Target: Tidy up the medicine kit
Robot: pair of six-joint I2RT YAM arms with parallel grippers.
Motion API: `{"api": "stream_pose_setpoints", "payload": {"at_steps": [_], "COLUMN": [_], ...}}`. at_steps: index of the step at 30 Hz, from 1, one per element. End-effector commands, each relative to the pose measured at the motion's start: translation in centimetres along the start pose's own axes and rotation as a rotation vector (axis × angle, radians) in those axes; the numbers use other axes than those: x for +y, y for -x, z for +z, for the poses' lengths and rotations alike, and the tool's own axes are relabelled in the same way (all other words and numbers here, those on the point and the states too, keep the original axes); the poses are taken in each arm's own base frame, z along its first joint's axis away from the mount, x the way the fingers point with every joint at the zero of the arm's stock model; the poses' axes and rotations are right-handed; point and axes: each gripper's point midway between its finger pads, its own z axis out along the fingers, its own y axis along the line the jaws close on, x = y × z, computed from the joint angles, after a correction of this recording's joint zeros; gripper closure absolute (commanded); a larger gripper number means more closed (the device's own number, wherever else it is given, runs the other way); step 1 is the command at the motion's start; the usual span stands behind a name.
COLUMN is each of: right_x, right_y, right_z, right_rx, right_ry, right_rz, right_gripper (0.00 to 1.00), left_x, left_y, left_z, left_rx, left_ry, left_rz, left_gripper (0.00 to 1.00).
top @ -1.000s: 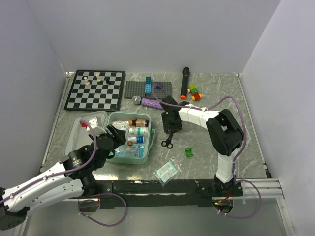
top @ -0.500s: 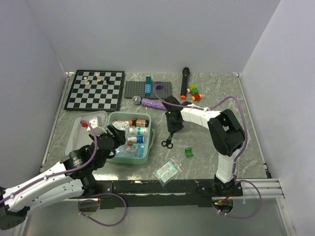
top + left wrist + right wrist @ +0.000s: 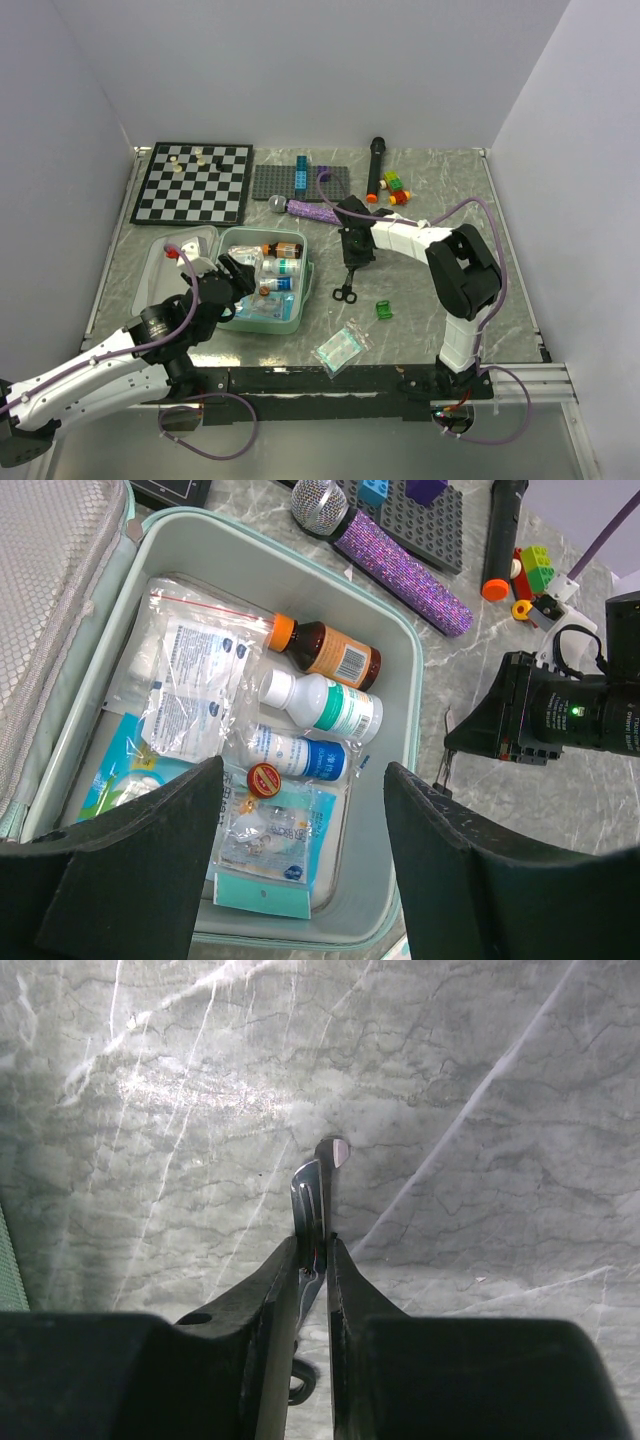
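The mint-green medicine kit (image 3: 262, 331) lies open at the left, its lid (image 3: 165, 262) folded out beside it. Its tray (image 3: 412, 680) holds a brown bottle (image 3: 325, 652), a white bottle (image 3: 322, 702) and several sachets. My left gripper (image 3: 235, 272) hovers open over the tray's near part (image 3: 302, 770), holding nothing. To the right of the kit, black-handled scissors (image 3: 346, 290) rest on the table. My right gripper (image 3: 352, 262) points down at them. In the right wrist view its jaws (image 3: 313, 1245) are pinched on the scissors' blades (image 3: 312, 1185).
A chessboard (image 3: 192, 183) and a grey studded plate (image 3: 300, 182) lie at the back. A purple glitter microphone (image 3: 305, 209), a black microphone (image 3: 375, 165) and coloured bricks (image 3: 397, 188) are near them. A green block (image 3: 384, 310) and a clear pouch (image 3: 340, 349) lie near the front.
The right gripper's jaws have closed in on the scissors' blades, and the scissors have shifted slightly right. The left arm has stayed still.
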Motion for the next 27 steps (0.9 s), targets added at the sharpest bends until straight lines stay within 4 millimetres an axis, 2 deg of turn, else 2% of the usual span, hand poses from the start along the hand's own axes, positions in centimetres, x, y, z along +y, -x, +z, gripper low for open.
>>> {"api": "stream_pose_setpoints", "payload": {"at_steps": [1,9,18,24,27], "right_x": [0.3,0.9,1.2,2.2,3.5], "right_y": [-0.4,1.2,2.0,3.5,4.0], "right_z": [-1.0,-3.7,-6.4,-9.8,-11.6], "right_rx": [0.013,-0.041,-0.080,-0.145,-0.163], "right_ry": [0.023,0.053,0.084,0.139,0.194], "right_rz": [0.000,-0.002,0.000,0.012,0.007], "right_gripper": [0.84,0.85,0.85,0.86,0.86], "left_x": [-0.6,-0.6,-0.8,-0.8,-1.0], "left_y": [0.5,0.6,0.6,1.0,1.1], "left_z": [-0.1,-0.2,-0.1,-0.2,-0.3], "left_rx": [-0.007,-0.009,-0.007,-0.018,-0.021], "left_ry": [-0.017,-0.016,-0.020,-0.019,-0.024], "left_rz": [-0.024,-0.024,-0.020,-0.021,-0.026], "left_gripper": [0.30,0.30,0.30,0.30,0.30]}}
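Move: The right hand, low at the table, already has the scissors between its fingertips. The open medicine box they are bound for has its middle about 17 cm to this hand's left and 3 cm back, some 3 cm higher. The purple microphone lies roughly 9 cm left and 13 cm ahead, the green clip about 7 cm right and 11 cm back. From the left hand the box is some 7 cm ahead, 1 cm right and 14 cm below. Back by about a centimetre at first, then nearly straight up and gathering speed, the right hand raises the pinched scissors some 7.5 cm off the table, with only a hint of leftward drift at the end. Its fingers keep their shut hold on the blades while the wrist tilts slightly, its left side rising. ##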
